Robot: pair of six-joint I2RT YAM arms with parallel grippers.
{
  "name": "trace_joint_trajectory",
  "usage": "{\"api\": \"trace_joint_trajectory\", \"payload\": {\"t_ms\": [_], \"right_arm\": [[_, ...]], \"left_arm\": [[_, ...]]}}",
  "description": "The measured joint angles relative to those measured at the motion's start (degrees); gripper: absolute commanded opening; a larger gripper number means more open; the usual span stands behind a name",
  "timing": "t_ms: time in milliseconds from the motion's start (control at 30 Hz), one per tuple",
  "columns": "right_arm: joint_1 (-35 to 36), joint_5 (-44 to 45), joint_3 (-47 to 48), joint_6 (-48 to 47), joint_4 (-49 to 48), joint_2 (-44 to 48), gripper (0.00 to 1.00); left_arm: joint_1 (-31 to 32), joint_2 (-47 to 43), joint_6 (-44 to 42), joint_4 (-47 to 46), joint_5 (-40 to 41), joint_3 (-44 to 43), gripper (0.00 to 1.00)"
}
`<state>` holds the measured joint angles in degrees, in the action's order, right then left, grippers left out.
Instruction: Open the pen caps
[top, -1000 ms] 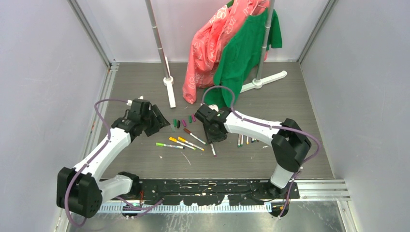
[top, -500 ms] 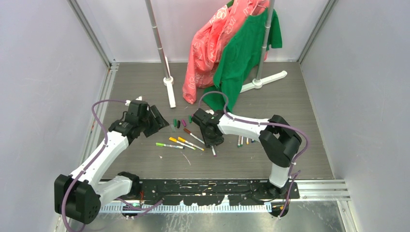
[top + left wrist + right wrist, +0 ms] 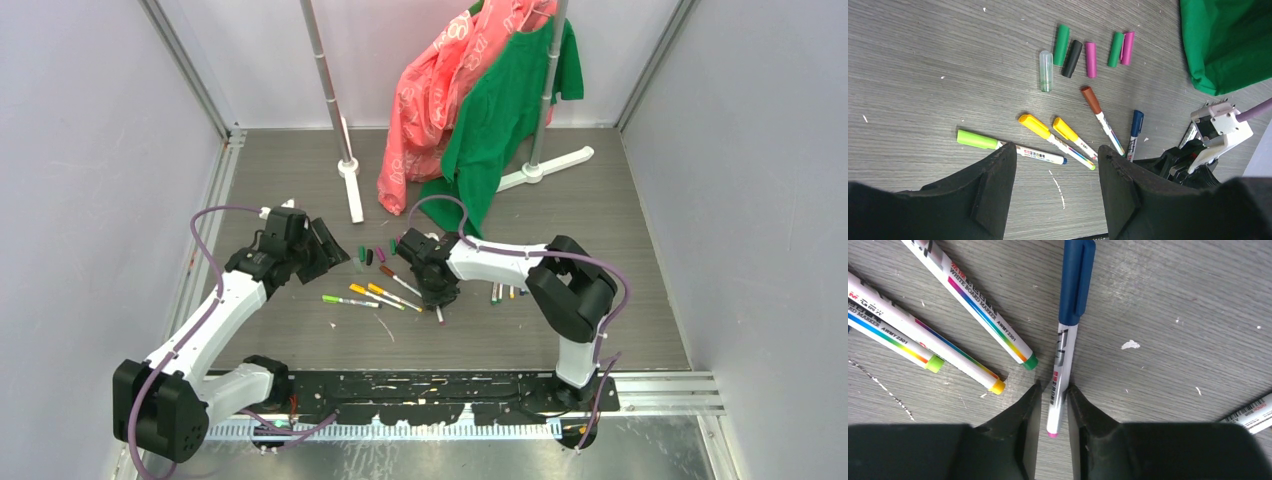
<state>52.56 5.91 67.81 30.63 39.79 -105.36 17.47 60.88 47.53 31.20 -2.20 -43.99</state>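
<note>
Several pens lie on the grey table between the arms: a lime-capped pen, two yellow-capped ones, a brown-capped one and a blue-capped pen. Loose pen caps in green, black, magenta and clear lie in a row beyond them. My right gripper is down at the table, its jaws closed in on the blue-capped pen's white barrel, near its pink end. The pen still lies flat. My left gripper hovers open above the lime and yellow pens, holding nothing.
A clothes rack with a pink garment and a green garment stands at the back, its white foot near the left arm. More pens lie right of my right gripper. Grey walls close both sides.
My right gripper has come down onto the blue-capped pen, and its jaws have narrowed round the barrel. My left arm shifted slightly early on, then held still.
</note>
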Motion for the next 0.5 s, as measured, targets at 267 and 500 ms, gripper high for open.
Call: {"api": "trace_joint_trajectory", "payload": {"t_ms": [267,500], "right_arm": [[-0.11,-0.74,-3.93,0.74,-4.31,2.64,0.02],[-0.11,-0.70,-5.22,1.11,-5.25,4.00,0.01]], "left_arm": [[0.00,0.00,0.00,0.00,0.00,0.00,0.61],[0.00,0.00,0.50,-0.09,-0.76,0.00,0.63]]}}
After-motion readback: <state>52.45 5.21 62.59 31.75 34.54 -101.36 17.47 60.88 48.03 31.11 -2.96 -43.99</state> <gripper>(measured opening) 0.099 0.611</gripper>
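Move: The navy pen lies between my open right fingers. They straddle its white barrel near the tail, so its middle is about 2 cm ahead, barely to the left and roughly 1 cm lower. From my right hand the brown pen is some 7 cm left and 4 cm ahead, the nearer yellow pen about 9 cm left and 2 cm ahead, and the closest uncapped pen around 10 cm right and 3 cm ahead. From my left hand the navy pen is about 19 cm right, 5 cm back and 12 cm below. I shut my right fingers the rest of the way on the navy pen's white barrel, pinching it between the tail and the cap, and the grip effort climbs as they stop on it. The hand otherwise stays down at the table, drifting back less than half a centimetre while the wrist rolls its left side up about 5 degrees. ##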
